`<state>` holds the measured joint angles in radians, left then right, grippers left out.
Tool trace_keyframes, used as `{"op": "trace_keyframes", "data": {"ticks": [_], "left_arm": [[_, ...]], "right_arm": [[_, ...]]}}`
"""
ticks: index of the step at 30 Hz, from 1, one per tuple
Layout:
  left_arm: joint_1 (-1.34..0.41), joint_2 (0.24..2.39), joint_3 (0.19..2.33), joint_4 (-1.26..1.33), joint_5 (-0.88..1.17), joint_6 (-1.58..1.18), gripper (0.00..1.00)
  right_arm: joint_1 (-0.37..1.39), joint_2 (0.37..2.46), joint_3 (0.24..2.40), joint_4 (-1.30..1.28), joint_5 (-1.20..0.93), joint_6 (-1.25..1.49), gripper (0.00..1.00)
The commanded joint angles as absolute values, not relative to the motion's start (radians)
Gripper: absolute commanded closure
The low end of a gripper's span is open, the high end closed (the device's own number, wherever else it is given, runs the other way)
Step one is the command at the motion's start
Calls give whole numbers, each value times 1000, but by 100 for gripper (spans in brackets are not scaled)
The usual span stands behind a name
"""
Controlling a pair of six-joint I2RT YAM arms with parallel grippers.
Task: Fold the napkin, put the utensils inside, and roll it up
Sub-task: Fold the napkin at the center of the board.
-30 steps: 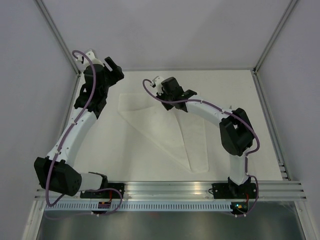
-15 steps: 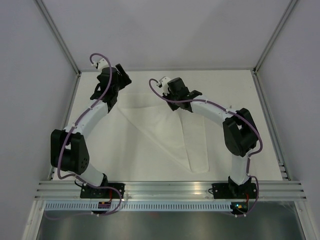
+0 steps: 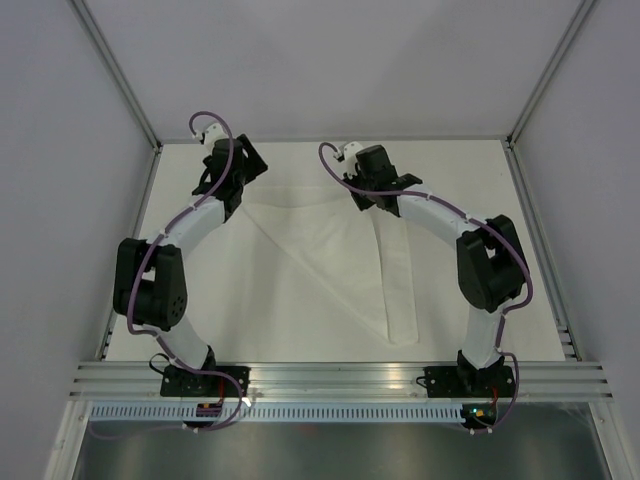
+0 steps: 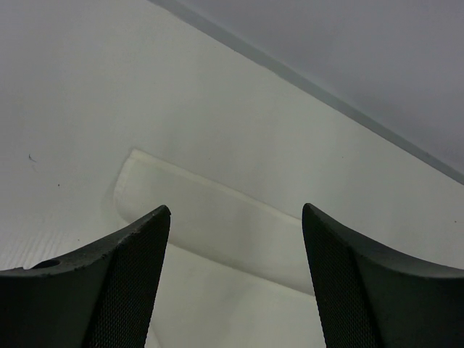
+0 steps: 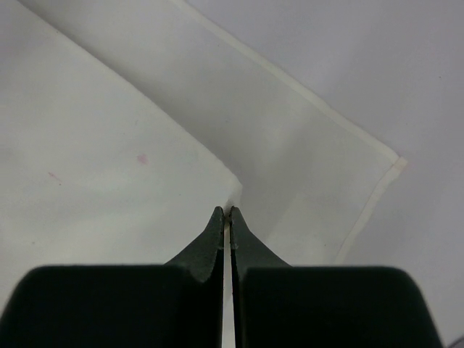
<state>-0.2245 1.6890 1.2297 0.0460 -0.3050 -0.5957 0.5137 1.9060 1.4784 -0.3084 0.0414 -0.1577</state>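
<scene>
The white napkin (image 3: 330,262) lies partly folded on the white table, with a wide edge at the back and a narrow tail toward the near right. My right gripper (image 3: 372,203) is shut on a raised corner of its top layer (image 5: 109,145). That layer meets the fingertips (image 5: 226,210), and the lower layer (image 5: 312,163) spreads beyond them. My left gripper (image 3: 238,185) hovers open over the napkin's far left corner (image 4: 217,225), with nothing between its fingers (image 4: 235,208). The utensils are out of view.
The back wall's base (image 4: 326,90) runs close behind the left gripper. Metal frame rails (image 3: 540,250) border the table's sides, and an aluminium rail (image 3: 340,375) crosses the near edge by the arm bases. A faint pink spot (image 5: 142,158) marks the napkin.
The right gripper has moved right and toward the back with the napkin corner, drawing the top layer along. The left arm swung right to the napkin's far left corner, its jaws narrowing slightly.
</scene>
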Motion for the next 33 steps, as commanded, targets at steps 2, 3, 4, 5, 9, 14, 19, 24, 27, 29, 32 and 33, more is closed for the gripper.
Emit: {"op": "trace_keyframes", "data": {"ticks": [2,3,4,5,9,14,19,24,27,29,32,33], "left_arm": [[-221,1718,1256,104,-298,-637,22],[-221,1726,1259,104,-299,-635,22],[-221,1739,1267,106,-301,-635,22],[-221,1747,1273,103,-302,-635,22],[-221,1784,1298,97,-304,-640,23],[-222,1810,1304,98,-307,-646,23],[-219,1819,1307,100,-305,-647,23],[-218,1825,1310,103,-304,-646,23],[-219,1825,1310,103,-304,-644,23],[-216,1825,1313,103,-304,-643,23],[-216,1824,1312,103,-304,-641,23],[-216,1824,1310,101,-304,-640,23]], "right_arm": [[494,1853,1474,-275,22,-153,100],[489,1852,1473,-272,21,-152,100],[483,1848,1473,-270,18,-150,100],[480,1847,1471,-270,18,-150,100],[474,1833,1467,-264,15,-149,100],[462,1821,1460,-258,18,-153,99],[440,1821,1456,-245,11,-153,100],[416,1835,1473,-241,5,-153,100],[405,1847,1489,-244,3,-153,100],[402,1851,1494,-244,5,-155,99],[397,1861,1494,-238,5,-153,100],[396,1867,1494,-238,5,-153,100]]}}
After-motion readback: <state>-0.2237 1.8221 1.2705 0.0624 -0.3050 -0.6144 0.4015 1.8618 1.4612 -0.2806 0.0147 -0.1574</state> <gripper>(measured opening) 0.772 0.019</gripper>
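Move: My right hand already pinches the flap's corner; the napkin's far-right corner, where it belongs, lies about 8 cm ahead, 9 cm right and some 8 cm below. The knife is roughly 22 cm right and 7 cm back. From my open left hand the napkin's far-left corner is about 5 cm left, almost level and some 14 cm below, the diagonal fold's far end about 3 cm back and 4 cm left. Keeping the flap's corner pinched in shut fingers, I draw it with my right hand about 5 cm to the right and some 2 cm forward, lifting about 2 cm midway, towards the napkin's far-right corner. My left hand, still wide open, sinks about 4.5 cm and edges a little forward over the far-left corner, then hovers clear of the cloth. ##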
